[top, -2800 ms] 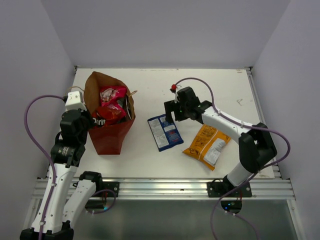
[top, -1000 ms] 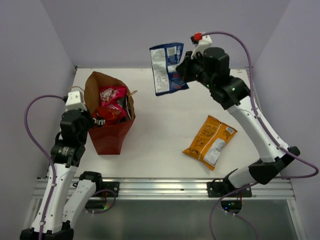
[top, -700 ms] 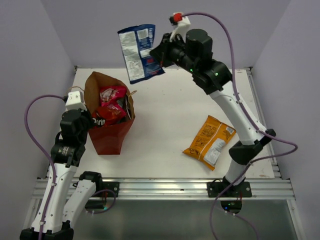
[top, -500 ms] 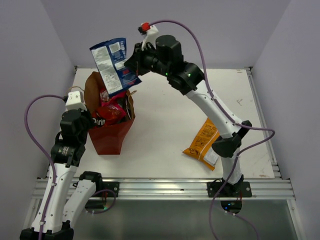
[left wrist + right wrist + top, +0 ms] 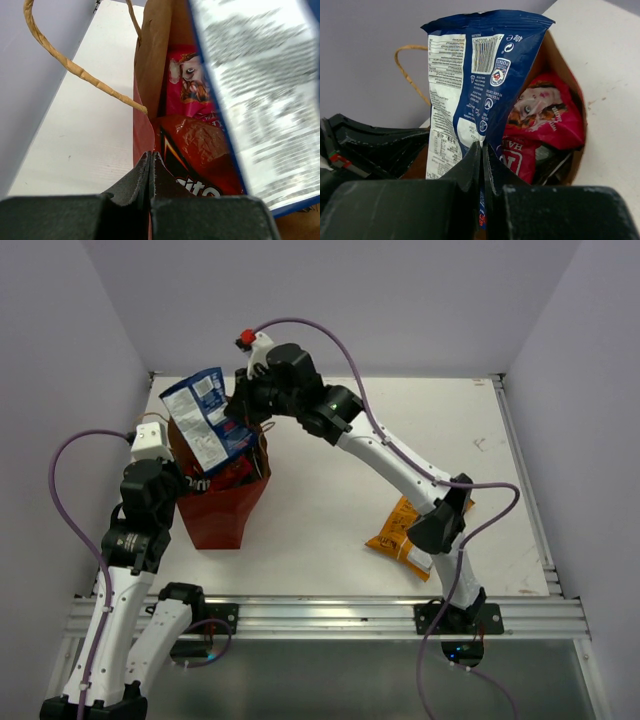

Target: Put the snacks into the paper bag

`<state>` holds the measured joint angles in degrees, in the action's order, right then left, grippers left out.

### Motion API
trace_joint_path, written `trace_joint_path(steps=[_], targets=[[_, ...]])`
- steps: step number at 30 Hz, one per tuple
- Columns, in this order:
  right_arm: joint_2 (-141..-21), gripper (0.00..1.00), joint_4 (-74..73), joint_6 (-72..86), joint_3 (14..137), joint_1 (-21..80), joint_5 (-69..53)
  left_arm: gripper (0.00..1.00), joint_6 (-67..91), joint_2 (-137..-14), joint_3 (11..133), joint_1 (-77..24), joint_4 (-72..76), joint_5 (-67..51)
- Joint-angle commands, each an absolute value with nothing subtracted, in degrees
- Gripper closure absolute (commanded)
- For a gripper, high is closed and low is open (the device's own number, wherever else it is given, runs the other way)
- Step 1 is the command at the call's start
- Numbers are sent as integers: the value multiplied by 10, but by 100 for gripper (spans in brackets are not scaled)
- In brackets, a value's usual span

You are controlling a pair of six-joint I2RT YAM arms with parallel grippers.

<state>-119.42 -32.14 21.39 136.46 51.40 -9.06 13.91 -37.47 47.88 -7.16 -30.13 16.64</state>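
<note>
The reddish-brown paper bag [image 5: 215,512] stands open at the left of the table. Inside it lie a pink packet [image 5: 545,120] and a red Doritos packet [image 5: 195,150]. My right gripper [image 5: 240,410] is shut on the side edge of the blue-and-white packet [image 5: 205,420], which hangs upright over the bag's mouth. In the right wrist view that packet [image 5: 470,75] stands above the shut fingertips [image 5: 481,146]. My left gripper [image 5: 150,156] is shut on the bag's left rim [image 5: 145,130]. An orange-yellow packet [image 5: 393,533] lies on the table at the right, partly hidden by the right arm.
The bag's twisted handle [image 5: 65,62] loops out towards the left wall. The enclosure walls stand close behind and left of the bag. The right arm's elbow [image 5: 440,525] hangs over the orange-yellow packet. A metal rail [image 5: 320,612] runs along the near edge.
My right arm has swung up and left with the blue-and-white packet, from the table's middle to over the bag's mouth. The left arm and bag have not moved.
</note>
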Motion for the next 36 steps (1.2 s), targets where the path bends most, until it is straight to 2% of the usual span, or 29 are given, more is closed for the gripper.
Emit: trace_joint_path(steps=[1, 6, 17, 18, 19, 20, 21, 23, 28, 32, 36], targets=[[-1226, 100, -323, 214, 1396, 531, -113, 100, 135, -374, 474, -71, -287, 156], [-1252, 100, -344, 199, 1395, 547, -96, 100, 134, -372, 473, -72, -287, 156], [-1221, 100, -364, 164, 1339, 555, -33, 100, 134, -370, 474, -71, -287, 154], [-1225, 95, -372, 163, 1344, 555, -33, 100, 134, -370, 474, -71, -287, 154], [-1229, 73, -375, 160, 1352, 556, -37, 100, 134, -370, 474, -71, -287, 155], [-1230, 59, -377, 159, 1353, 556, -38, 100, 134, -369, 473, -71, -287, 155], [-1229, 49, -375, 156, 1353, 559, -39, 100, 134, -370, 474, -71, -287, 155], [-1217, 36, -360, 145, 1346, 562, -40, 100, 134, -370, 474, -71, -287, 155], [-1151, 31, -336, 113, 1355, 562, -33, 100, 134, -370, 474, -71, -287, 154], [-1062, 27, -348, 90, 1346, 562, 29, 100, 134, -368, 474, -71, -287, 156], [-959, 20, -402, 77, 1264, 562, 178, 100, 134, -368, 475, -71, -289, 156]])
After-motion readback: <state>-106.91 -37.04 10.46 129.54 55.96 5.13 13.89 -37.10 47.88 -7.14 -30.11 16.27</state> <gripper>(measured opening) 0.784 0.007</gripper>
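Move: Just over the paper bag, the right hand still pinches the blue packet; the middle of the bag's mouth lies about 12 cm below it, 5 cm to its left and 2 cm back. Inside, the Doritos bag sits some 5 cm nearer the robot than that middle, the pink packet about 4 cm farther out, both roughly 5 cm lower. From the left hand, at the near left rim, the mouth's middle is about 8 cm ahead, 8 cm to the right, near level. Lowering the blue packet about 11 cm into the bag's mouth, the right hand drifts a little left, its leftward-pointing fingers tipping down some 15 degrees. It slows to a stop, opens wide and lets go of the packet, then rises about 15 cm and pulls away some 8 cm to the right, fingers tipping back up, while the left hand stays shut on the rim. ##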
